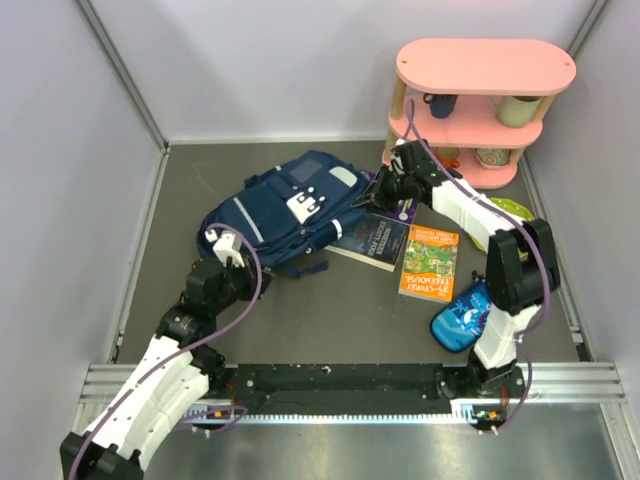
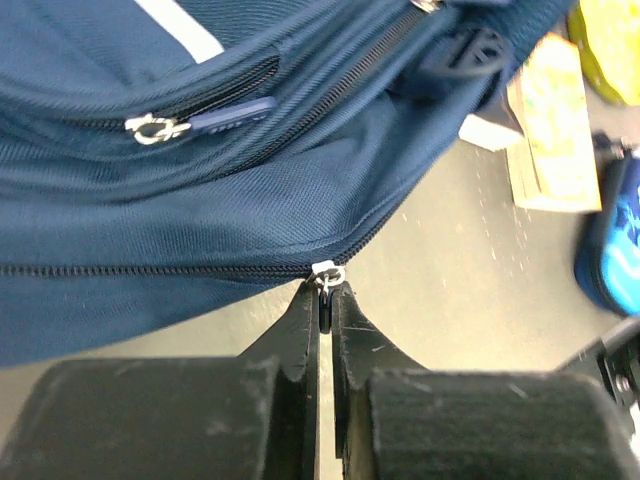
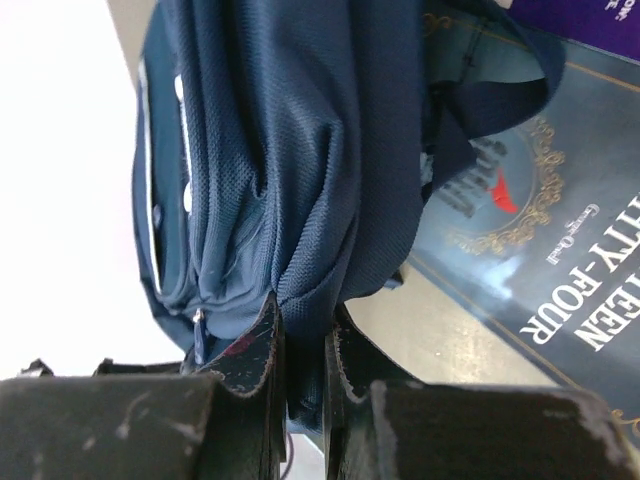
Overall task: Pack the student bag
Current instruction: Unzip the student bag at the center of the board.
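The student bag (image 1: 290, 208), navy with white stripes and white buckle patches, lies on its back in the middle of the table. My left gripper (image 1: 224, 245) is at the bag's near left edge. In the left wrist view it (image 2: 327, 293) is shut on the small dark pull of the silver zip slider (image 2: 325, 270), at the end of a long closed zip. My right gripper (image 1: 376, 193) is at the bag's right side. There, in the right wrist view, it (image 3: 303, 312) is shut on a bunched fold of the bag's fabric (image 3: 300, 200).
A dark blue book (image 1: 372, 241) lies partly under the bag's right edge, with an orange-green book (image 1: 430, 263) beside it and a purple one (image 1: 405, 211) behind. A blue cartoon-print pencil case (image 1: 460, 318) sits near the right arm. A pink shelf (image 1: 480, 70) stands back right.
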`<action>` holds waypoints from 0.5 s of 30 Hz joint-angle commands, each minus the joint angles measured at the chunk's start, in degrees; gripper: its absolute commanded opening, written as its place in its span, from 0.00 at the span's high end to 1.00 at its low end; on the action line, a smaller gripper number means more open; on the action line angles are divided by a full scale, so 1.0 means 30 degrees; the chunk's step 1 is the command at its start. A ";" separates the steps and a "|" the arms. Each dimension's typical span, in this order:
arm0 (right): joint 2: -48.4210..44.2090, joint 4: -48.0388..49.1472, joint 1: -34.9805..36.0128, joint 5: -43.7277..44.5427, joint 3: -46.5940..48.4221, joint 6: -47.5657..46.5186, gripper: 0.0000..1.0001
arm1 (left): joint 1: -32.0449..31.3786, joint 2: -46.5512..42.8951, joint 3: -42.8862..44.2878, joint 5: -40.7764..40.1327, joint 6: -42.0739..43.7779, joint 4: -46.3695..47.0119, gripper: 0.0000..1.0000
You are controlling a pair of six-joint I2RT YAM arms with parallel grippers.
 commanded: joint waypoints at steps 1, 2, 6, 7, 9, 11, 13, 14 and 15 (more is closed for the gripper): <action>0.2120 -0.0325 -0.1167 0.1781 0.3208 -0.2388 0.89 | -0.2234 -0.1117 0.0878 0.0742 -0.0631 -0.2251 1.00; 0.2442 -0.0414 -0.1224 0.1810 0.3444 -0.2593 0.70 | -0.2531 -0.1001 0.0791 0.0800 -0.0718 -0.2427 1.00; 0.1369 -0.0912 -0.1196 0.3237 0.3013 -0.3122 0.41 | -0.3412 -0.0620 0.0176 0.0305 -0.1945 -0.1643 1.00; 0.0723 -0.0971 -0.1196 0.3767 0.2601 -0.3210 0.34 | -0.3616 -0.0503 0.0088 0.0216 -0.2152 -0.1377 1.00; -0.1320 -0.1029 -0.1166 0.5257 0.1026 -0.3269 0.23 | -0.3764 -0.0064 -0.0118 -0.0105 -0.2766 -0.0704 1.00; -0.2763 -0.1030 -0.1137 0.5967 -0.0180 -0.3241 0.19 | -0.3998 0.0810 -0.0002 -0.0107 -0.3003 0.0175 1.00; -0.4837 -0.0827 -0.1137 0.5855 -0.2230 -0.2745 0.18 | -0.4465 0.1574 0.0203 -0.0107 -0.3150 0.1197 1.00; -0.5459 -0.0390 -0.1050 0.5476 -0.2991 -0.2249 0.18 | -0.4671 0.2478 0.0552 -0.0107 -0.3151 0.1465 1.00; -0.5929 -0.0240 -0.0904 0.4718 -0.4391 -0.1925 0.18 | -0.4905 0.2951 0.0759 -0.0223 -0.3151 0.1671 1.00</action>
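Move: The left fingers already pinch the zipper pull on the student bag's near side; the white bear patch lies about 19 cm ahead and 10 cm right of them. The right fingers grip the bag's right-hand corner, with the zipper pull some 20 cm back and 25 cm to the left, and the bear patch about 15 cm left, level ahead. The dark blue book lies about 8 cm back and 12 cm below the right hand. Right hand releases the bag, swinging about 7 cm right; left draws the zipper pull 5 cm back, right, down. ##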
